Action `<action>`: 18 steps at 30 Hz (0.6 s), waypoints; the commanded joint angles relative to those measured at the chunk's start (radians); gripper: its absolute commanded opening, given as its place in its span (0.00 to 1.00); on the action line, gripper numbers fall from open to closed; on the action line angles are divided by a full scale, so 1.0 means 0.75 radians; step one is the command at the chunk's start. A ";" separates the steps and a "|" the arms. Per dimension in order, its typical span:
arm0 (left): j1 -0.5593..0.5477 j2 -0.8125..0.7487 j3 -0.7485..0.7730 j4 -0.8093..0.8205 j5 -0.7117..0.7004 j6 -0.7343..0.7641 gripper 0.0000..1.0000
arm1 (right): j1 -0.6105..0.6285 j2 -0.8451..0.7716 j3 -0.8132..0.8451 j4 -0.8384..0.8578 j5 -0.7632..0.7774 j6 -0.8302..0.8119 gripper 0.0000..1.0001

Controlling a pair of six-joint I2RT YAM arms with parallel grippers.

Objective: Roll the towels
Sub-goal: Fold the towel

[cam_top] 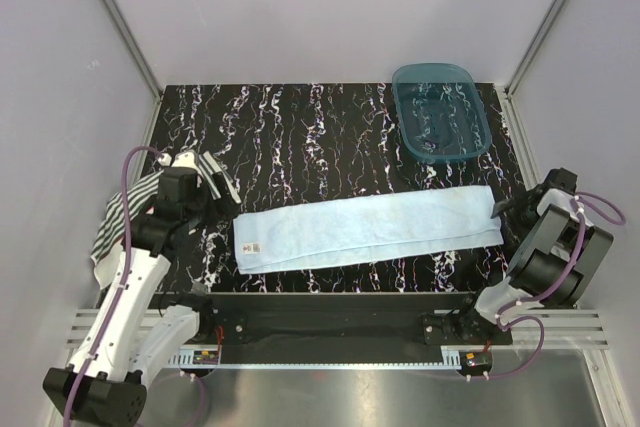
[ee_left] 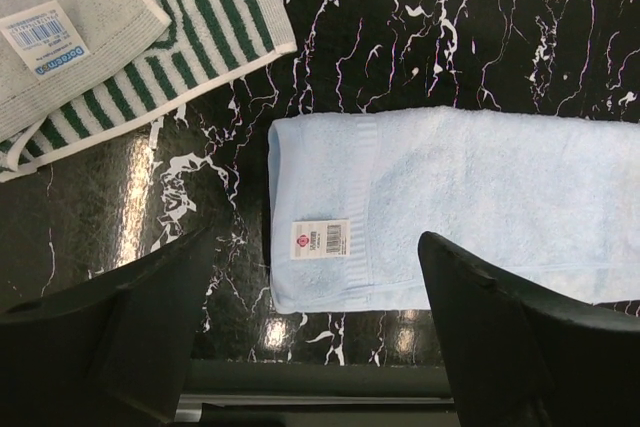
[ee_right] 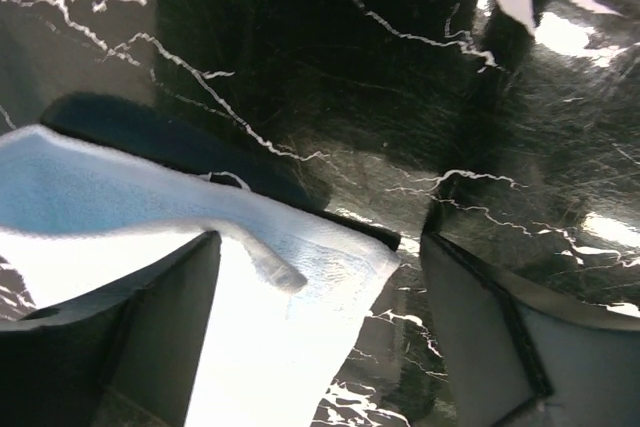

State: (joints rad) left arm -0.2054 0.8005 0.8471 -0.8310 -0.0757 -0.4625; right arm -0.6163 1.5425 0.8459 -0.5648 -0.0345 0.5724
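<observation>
A light blue towel point(cam_top: 370, 229) lies flat on the black marbled table, folded into a long strip from left to right. Its left end, with a white label point(ee_left: 320, 239), sits below my left gripper point(ee_left: 320, 337), which is open and holds nothing. The green-and-white striped towel point(cam_top: 125, 212) lies flat, with a part folded over, at the table's left edge, partly under the left arm, and shows again as striped towel point(ee_left: 200, 27) in the left wrist view. My right gripper point(ee_right: 315, 332) is open down at the table, with the blue towel's right corner point(ee_right: 330, 267) between its fingers. From above, the left gripper point(cam_top: 212, 185) and right gripper point(cam_top: 505, 211) flank the strip's ends.
A translucent teal plastic tub point(cam_top: 440, 112) stands at the back right of the table. Grey walls close in the left, back and right sides. A metal rail point(cam_top: 330, 322) with the arm bases runs along the near edge.
</observation>
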 commanded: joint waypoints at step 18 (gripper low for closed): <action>0.026 0.015 -0.025 0.104 -0.020 0.019 0.88 | -0.001 0.017 -0.060 0.121 -0.140 -0.033 0.00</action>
State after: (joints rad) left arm -0.1909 0.8135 0.8272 -0.7971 -0.0765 -0.4625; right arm -0.6186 1.5761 0.8276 -0.4679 -0.1188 0.5602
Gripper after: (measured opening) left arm 0.885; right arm 0.072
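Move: Just ahead of the right hand, within about 1 cm and roughly 1 cm below its pads, lies the near part of the light blue towel's right end, between the wide-open fingers. The same end's far corner is some 10 cm ahead and 4 cm to the left; the blue basket stands about 32 cm ahead and 18 cm to the left. From the left hand, that near part is about 73 cm to the right, 10 cm back and 16 cm below. Closing from wide open to almost shut, the right gripper pinches the hem of the towel's right end near its near corner. It first sinks a little, less than 1 cm, then, with the fingers still closing, slides about 2 cm forward low over the table, the fingertips swinging forward some 5 degrees. ##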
